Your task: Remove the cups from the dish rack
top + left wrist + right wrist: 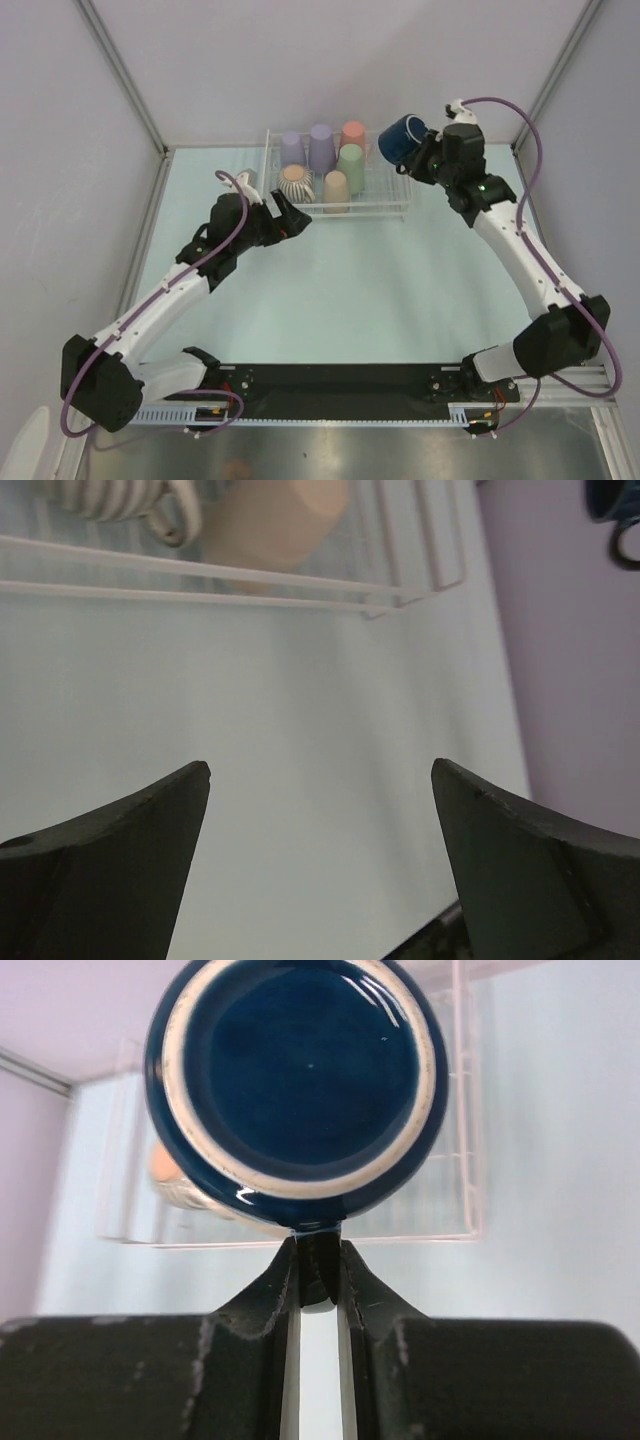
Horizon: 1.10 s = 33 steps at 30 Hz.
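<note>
The white wire dish rack point(385, 208) stands at the back of the table. It holds two lavender cups point(291, 148) point(321, 147), a salmon pink cup point(353, 134), a pale green cup point(351, 165), a ribbed beige-white cup point(296, 183) and a tan cup point(336, 190). My right gripper point(425, 152) is shut on the handle of the dark navy mug point(402, 138), held in the air above the rack's right end. The right wrist view shows the mug's base point(297, 1080) above the right gripper point(318, 1260). My left gripper point(300, 222) point(320, 770) is open and empty just in front of the rack, below the ribbed cup point(110, 498) and the tan cup point(275, 520).
Pale walls with metal corner posts point(120, 75) close in the table on three sides. The black base rail point(330, 380) of both arms runs along the near edge. The light table surface point(360, 290) lies between the rack and the bases.
</note>
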Tool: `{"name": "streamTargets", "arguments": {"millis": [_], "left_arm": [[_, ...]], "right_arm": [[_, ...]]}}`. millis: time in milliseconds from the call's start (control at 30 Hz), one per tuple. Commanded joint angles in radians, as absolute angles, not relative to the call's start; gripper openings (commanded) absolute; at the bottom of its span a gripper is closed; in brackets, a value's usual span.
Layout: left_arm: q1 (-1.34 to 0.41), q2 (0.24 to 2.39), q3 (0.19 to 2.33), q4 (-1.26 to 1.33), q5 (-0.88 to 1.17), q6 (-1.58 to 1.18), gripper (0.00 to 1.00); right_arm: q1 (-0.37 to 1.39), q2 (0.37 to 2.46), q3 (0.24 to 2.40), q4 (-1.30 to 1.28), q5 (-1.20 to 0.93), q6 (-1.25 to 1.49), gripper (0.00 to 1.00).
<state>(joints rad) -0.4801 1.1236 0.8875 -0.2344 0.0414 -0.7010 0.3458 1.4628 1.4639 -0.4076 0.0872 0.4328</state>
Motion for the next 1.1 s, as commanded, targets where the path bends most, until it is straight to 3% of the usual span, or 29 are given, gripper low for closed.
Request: {"name": "streamTargets", "arguments": {"millis": [0, 233, 467, 733, 1067], "left_arm": [[-0.485, 1.101, 0.827, 0.155, 0.294, -0.850, 0.98], [-0.485, 1.126, 0.764, 0.494, 0.426, -1.061, 0.99], [-0.488, 1.166, 0.713, 0.748, 0.499, -1.190, 0.99], [-0.520, 1.256, 0.716, 0.882, 0.529, -1.275, 0.96], [-0.551, 1.333, 0.857, 0.796, 0.531, -1.207, 0.97]], "right_arm": [[0.282, 1.330, 1.352, -0.152, -0.207, 0.636, 0.00], [0.244, 1.174, 1.089, 0.107, -0.418, 0.865, 0.00], [0.235, 1.043, 0.865, 0.371, -0.486, 1.064, 0.00], [0.264, 0.976, 0.753, 0.480, -0.486, 1.143, 0.00], [0.343, 0.979, 0.744, 0.482, -0.459, 1.129, 0.00]]}}
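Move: The blue mug, already out of the rack and held by its handle in the right hand, is the left hand's target, about 15 cm ahead, 24 cm right and 13 cm above it. The left hand waits open about 12 cm back, 26 cm left and 9 cm below the right. Low in the rack, the beige cup is about 17 cm ahead and 11 cm right of the left hand; the green cup is some 14 cm ahead and 12 cm left of the right hand. The blue mug is drawn back about 13 cm and somewhat left towards the left gripper, the right hand keeping its pinch on the handle, rolling its left side up nearly 50 degrees and turning counter-clockwise. Meanwhile the empty left hand climbs and swings right, some 11 cm each, to meet it, rolling its left side down and turning clockwise, fingers still wide open. ##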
